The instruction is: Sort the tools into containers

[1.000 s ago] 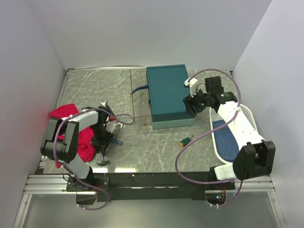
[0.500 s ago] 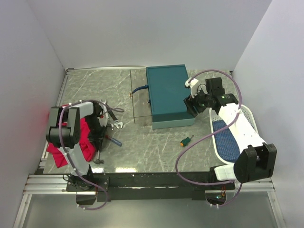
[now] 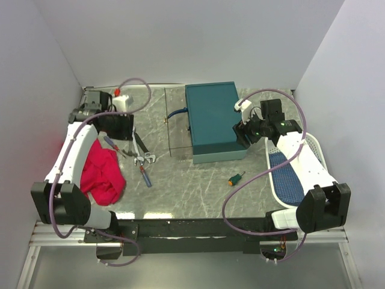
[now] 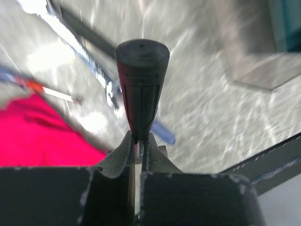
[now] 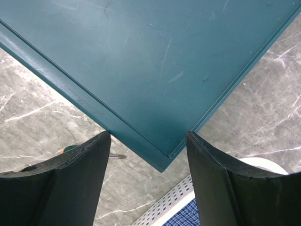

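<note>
In the left wrist view my left gripper [image 4: 138,139] is shut on the thin neck of the small hammer, whose black handle [image 4: 141,80] points up toward the camera. From above, that gripper [image 3: 116,126] hangs over the far left of the table. Below it lie a blue-handled screwdriver [image 3: 139,144], a silver wrench [image 3: 147,158] and the red-and-blue screwdriver [image 3: 145,175]. The stubby screwdriver [image 3: 236,179] lies mid-table. My right gripper [image 5: 148,141] is open and empty above the near right corner of the shut teal box [image 5: 155,61]. The white basket [image 3: 310,158] stands at the right.
A red cloth [image 3: 102,174] lies crumpled at the left front, beside the left arm. The basket's perforated rim [image 5: 171,202] and blue lining show under the right gripper. White walls close in the table on three sides.
The left gripper closed on the hammer and swung with it from the front left up to the far left. The red cloth shifted. The right arm stayed put.
</note>
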Controlling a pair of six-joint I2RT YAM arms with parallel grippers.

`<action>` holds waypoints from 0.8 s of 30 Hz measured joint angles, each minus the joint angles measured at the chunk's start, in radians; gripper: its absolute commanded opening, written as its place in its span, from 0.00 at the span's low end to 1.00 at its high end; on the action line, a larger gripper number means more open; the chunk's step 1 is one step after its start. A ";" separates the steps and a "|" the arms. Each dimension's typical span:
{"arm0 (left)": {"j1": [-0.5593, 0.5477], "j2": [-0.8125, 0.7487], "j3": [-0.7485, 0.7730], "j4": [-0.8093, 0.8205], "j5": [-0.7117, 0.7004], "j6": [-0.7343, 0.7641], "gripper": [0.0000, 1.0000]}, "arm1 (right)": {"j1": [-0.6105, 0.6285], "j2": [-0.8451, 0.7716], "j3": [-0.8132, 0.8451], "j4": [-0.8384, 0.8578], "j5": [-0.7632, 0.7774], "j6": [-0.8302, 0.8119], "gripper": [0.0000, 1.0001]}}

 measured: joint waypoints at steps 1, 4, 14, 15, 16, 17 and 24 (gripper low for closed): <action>0.002 -0.005 0.032 0.000 0.013 -0.001 0.01 | 0.000 0.000 0.000 0.001 -0.001 0.000 0.73; 0.006 -0.004 0.102 0.026 0.050 -0.012 0.01 | 0.000 0.001 0.000 0.003 -0.002 0.003 0.73; -0.040 0.216 0.433 0.167 0.306 -0.161 0.01 | 0.000 0.001 -0.003 0.011 -0.003 0.013 0.73; -0.055 0.246 0.449 0.179 0.323 -0.176 0.01 | 0.000 -0.001 -0.006 0.016 -0.004 0.015 0.73; -0.071 0.274 0.462 0.187 0.335 -0.192 0.01 | 0.000 -0.002 -0.008 0.018 -0.004 0.017 0.73; -0.087 0.304 0.476 0.198 0.349 -0.212 0.01 | 0.000 -0.003 -0.010 0.021 -0.004 0.019 0.73; -0.187 0.468 0.559 0.243 0.414 -0.304 0.01 | 0.000 -0.019 -0.029 0.040 -0.003 0.023 0.73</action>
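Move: The hammer is already off the table, gripped by its handle in the left hand. The open drawer's middle lies some 16 cm ahead of that hand, 16 cm to its right and 13 cm below; the pliers in the drawer are about 3 cm farther out than its middle. The cabinet stands about 11 cm ahead and 30 cm right, the wrenches about 4 cm ahead, straight below. From the right hand, the drawer is roughly 12 cm ahead, 25 cm left, 13 cm below. The hammer, still pinched by its handle with the head hanging, is carried by the left hand from above the wrenches towards the open drawer: up about 12 cm while going forward, then mostly right, some 16 cm in all, sinking 3 to 4 cm at the end. The wrist rolls about 30 degrees, swinging the fingertips to the right; the fingers keep shut. ##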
